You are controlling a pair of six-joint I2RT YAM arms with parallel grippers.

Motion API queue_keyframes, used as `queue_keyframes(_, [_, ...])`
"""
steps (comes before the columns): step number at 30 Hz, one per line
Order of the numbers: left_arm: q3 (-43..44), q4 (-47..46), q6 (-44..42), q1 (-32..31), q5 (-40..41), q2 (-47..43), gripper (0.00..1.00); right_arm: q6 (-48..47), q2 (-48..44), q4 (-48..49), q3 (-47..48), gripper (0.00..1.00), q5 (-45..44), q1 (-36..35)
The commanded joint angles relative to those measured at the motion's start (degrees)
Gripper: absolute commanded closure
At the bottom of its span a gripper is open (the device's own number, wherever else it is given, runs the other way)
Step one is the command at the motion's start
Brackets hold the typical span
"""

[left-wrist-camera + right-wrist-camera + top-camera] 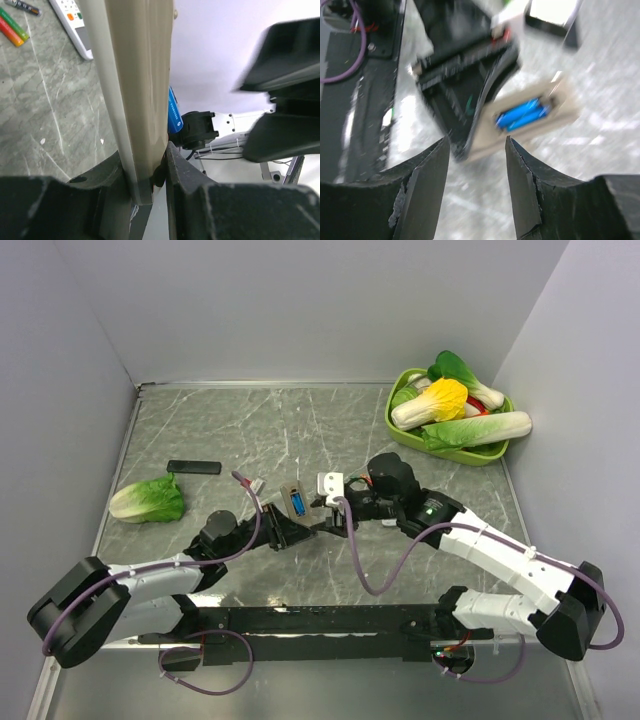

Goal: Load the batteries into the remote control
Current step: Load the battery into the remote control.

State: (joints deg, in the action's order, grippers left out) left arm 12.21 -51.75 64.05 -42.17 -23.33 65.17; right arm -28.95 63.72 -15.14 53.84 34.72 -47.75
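Observation:
The remote control [295, 504] is held off the table, its grey-beige back and blue recess [522, 114] facing up. My left gripper [283, 531] is shut on its lower end; in the left wrist view the beige body [135, 90] runs up from between the two fingers [142, 175]. My right gripper [336, 519] hovers just right of the remote control. Its jaws [476, 142] stand open with nothing between them, and the recess lies just beyond the tips, blurred. Several slim batteries [12, 25] with green, red and orange wraps lie on the table, top left in the left wrist view.
A wider white remote [75, 25] lies next to the batteries, and shows as a white patch under my right arm. A flat black bar [193, 467] and a green lettuce [148, 500] lie at the left. A green basket [395, 425] of vegetables stands at the back right.

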Motion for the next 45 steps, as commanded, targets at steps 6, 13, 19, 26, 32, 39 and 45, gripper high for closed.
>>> queue_keyframes(6, [2.0,0.5,-1.2,0.2,-2.2,-1.9,0.98,-11.5,-0.4,6.6,0.7,0.53,5.4,-0.1])
queue_keyframes(13, [2.6,1.0,-1.7,0.2,-3.3,-2.7,0.98,-13.6,1.9,4.7,1.2,0.57,6.0,-0.1])
queue_keyframes(19, [2.9,1.3,-1.8,0.2,-4.5,-3.1,0.98,-14.0,4.2,4.4,1.5,0.61,4.6,0.0])
queue_keyframes(26, [3.3,2.0,-2.2,0.2,-5.2,-4.0,0.97,-13.9,6.1,4.9,1.9,0.63,4.7,0.0])
queue_keyframes(32, [3.4,2.4,-2.4,0.2,-5.3,-4.2,0.97,-13.0,7.4,5.7,2.1,0.65,5.2,-0.1])
queue_keyframes(39, [3.5,1.6,-1.9,0.1,-5.8,-3.7,0.97,-11.2,8.3,7.0,2.4,0.68,4.0,0.0])
queue_keyframes(45, [3.3,1.0,-1.6,0.2,-5.5,-4.1,0.98,-10.1,7.3,8.5,1.0,0.67,1.6,-0.1])
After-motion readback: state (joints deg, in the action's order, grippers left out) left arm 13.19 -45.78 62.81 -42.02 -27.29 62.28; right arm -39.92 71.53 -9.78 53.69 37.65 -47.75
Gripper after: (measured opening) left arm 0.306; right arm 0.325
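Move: The two blue batteries in the beige remote's open bay lie about 4 cm ahead of the right fingertips, 5 cm left and 4 cm below. From the left hand, which already grips the remote by its near end, they sit some 6 cm ahead, 1 cm left and 1 cm above. From the right hand, the loose batteries are roughly 10 cm ahead, 6 cm right and 22 cm below, and the white remote about 10 cm ahead, 17 cm right, equally low. The blue batteries in the bay are what the right hand comes back to: it first rises about 2 cm, rolling some 10 degrees, then sinks about 5 cm while easing left and a little forward, its fingers narrowing from just over half to a third open, until the tips seem to touch the battery ends nearer the grip. The left hand keeps its hold on the remote and draws it back slightly. ##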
